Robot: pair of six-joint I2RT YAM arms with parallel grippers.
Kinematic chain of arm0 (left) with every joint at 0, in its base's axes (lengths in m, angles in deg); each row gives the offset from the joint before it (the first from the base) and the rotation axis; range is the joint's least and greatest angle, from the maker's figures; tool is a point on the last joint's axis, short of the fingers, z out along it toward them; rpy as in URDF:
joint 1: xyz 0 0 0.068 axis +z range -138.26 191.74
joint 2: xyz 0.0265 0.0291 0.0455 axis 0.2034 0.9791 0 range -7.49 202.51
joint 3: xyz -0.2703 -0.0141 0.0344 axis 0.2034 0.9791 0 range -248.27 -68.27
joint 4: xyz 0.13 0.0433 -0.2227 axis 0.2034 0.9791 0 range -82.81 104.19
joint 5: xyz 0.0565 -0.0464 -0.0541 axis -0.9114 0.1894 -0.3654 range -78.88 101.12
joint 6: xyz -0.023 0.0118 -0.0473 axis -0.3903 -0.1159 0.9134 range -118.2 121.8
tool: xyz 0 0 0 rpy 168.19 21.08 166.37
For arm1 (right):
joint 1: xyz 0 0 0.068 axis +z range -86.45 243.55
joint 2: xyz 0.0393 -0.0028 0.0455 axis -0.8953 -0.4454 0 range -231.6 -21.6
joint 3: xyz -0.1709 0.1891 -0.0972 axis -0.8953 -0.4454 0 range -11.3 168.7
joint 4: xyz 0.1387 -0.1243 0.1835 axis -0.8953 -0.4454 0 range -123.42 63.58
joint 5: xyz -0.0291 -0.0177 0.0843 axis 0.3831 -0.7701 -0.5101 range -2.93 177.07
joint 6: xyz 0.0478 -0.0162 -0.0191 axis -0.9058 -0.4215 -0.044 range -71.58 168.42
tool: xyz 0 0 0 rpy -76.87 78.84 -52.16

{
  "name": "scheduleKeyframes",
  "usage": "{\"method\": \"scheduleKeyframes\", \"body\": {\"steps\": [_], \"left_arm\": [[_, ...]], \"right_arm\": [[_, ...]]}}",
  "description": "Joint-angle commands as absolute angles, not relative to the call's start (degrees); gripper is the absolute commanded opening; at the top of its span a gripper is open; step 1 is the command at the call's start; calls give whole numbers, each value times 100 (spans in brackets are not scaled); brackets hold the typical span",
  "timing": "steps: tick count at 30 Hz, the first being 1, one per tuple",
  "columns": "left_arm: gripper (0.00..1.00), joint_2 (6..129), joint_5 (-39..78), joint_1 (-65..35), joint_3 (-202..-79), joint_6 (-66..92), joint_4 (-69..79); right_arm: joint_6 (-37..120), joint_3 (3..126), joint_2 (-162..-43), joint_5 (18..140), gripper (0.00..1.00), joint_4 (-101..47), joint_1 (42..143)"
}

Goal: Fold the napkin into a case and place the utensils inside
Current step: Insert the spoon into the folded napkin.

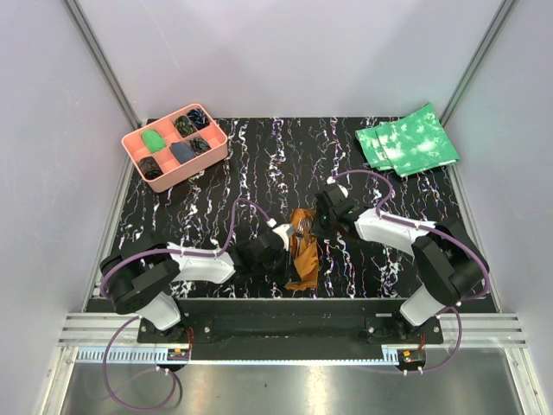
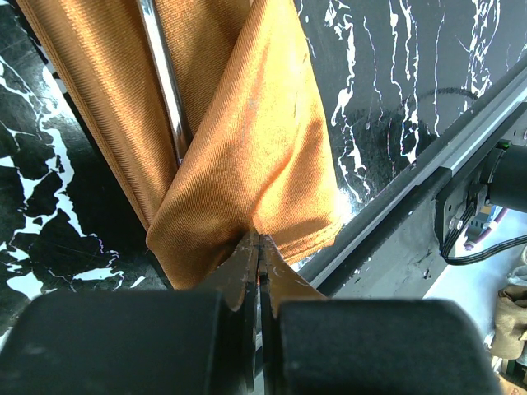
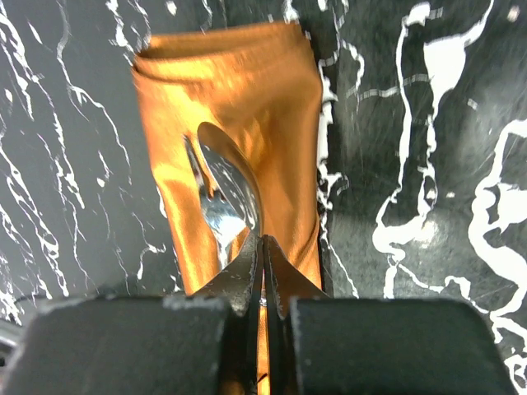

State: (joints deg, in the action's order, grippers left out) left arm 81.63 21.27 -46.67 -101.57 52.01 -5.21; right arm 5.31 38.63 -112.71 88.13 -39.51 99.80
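The rust-brown napkin lies folded into a narrow strip near the table's front edge, between my two arms. The utensils' silver heads poke out at its far end. In the right wrist view those heads rest on the cloth, and my right gripper is shut with its tips pinching the spoon by its neck. In the left wrist view a silver handle runs under a diagonal flap of the napkin. My left gripper is shut on that flap's lower edge. In the overhead view my left gripper and right gripper flank the strip.
A pink compartment tray stands at the back left. Green mottled cloths are stacked at the back right. The metal rail of the table's front edge runs close in front of the napkin. Grey walls enclose the table.
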Motion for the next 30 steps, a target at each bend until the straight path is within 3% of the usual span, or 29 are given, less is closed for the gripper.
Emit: {"method": "scheduleKeyframes", "body": {"steps": [1,16,20,24,27,30], "left_arm": [[0,8251,2062,-4697,-10228,5163,-573],[0,8234,2053,-4697,-10211,5163,-591],[0,8164,2026,-4697,-10193,5146,-547],[0,8154,2035,-4697,-10176,5146,-547],[0,8172,2053,-4697,-10176,5154,-582],[0,8163,2044,-4697,-10176,5154,-573]], "right_arm": [[298,3704,-11029,8523,1,-3803,10055],[298,3378,-10905,8039,5,-3583,10143],[456,3553,-10879,8223,38,-3749,10117],[903,3958,-10870,8329,47,-4040,9942],[1184,4318,-11019,8119,47,-4040,9687],[1413,4696,-11282,7899,38,-4031,9598]]}}
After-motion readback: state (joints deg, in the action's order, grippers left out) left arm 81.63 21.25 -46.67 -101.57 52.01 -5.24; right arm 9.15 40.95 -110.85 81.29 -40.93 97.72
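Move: The right hand, shut on the lower part of the spoon's bowl, is taking the spoon to the pocket mouth of the folded napkin, about 7 cm back, 2 cm to its left and 2 cm lower. The fork's head lies some 2 cm to this hand's left, level with it front to back, and the napkin's far edge is about 7 cm ahead and 2 cm left. From the left hand, the pocket mouth is roughly 7 cm ahead and 4 cm right. Back towards the pocket mouth and slightly down, the right hand draws the spoon about 3 cm, handle first, beside the fork. There its fingers open to nearly half and let go of the bowl, and the hand backs off forward and up, roughly 3 cm each way. The left hand stays still, its shut tips keeping the napkin's near end in place. ##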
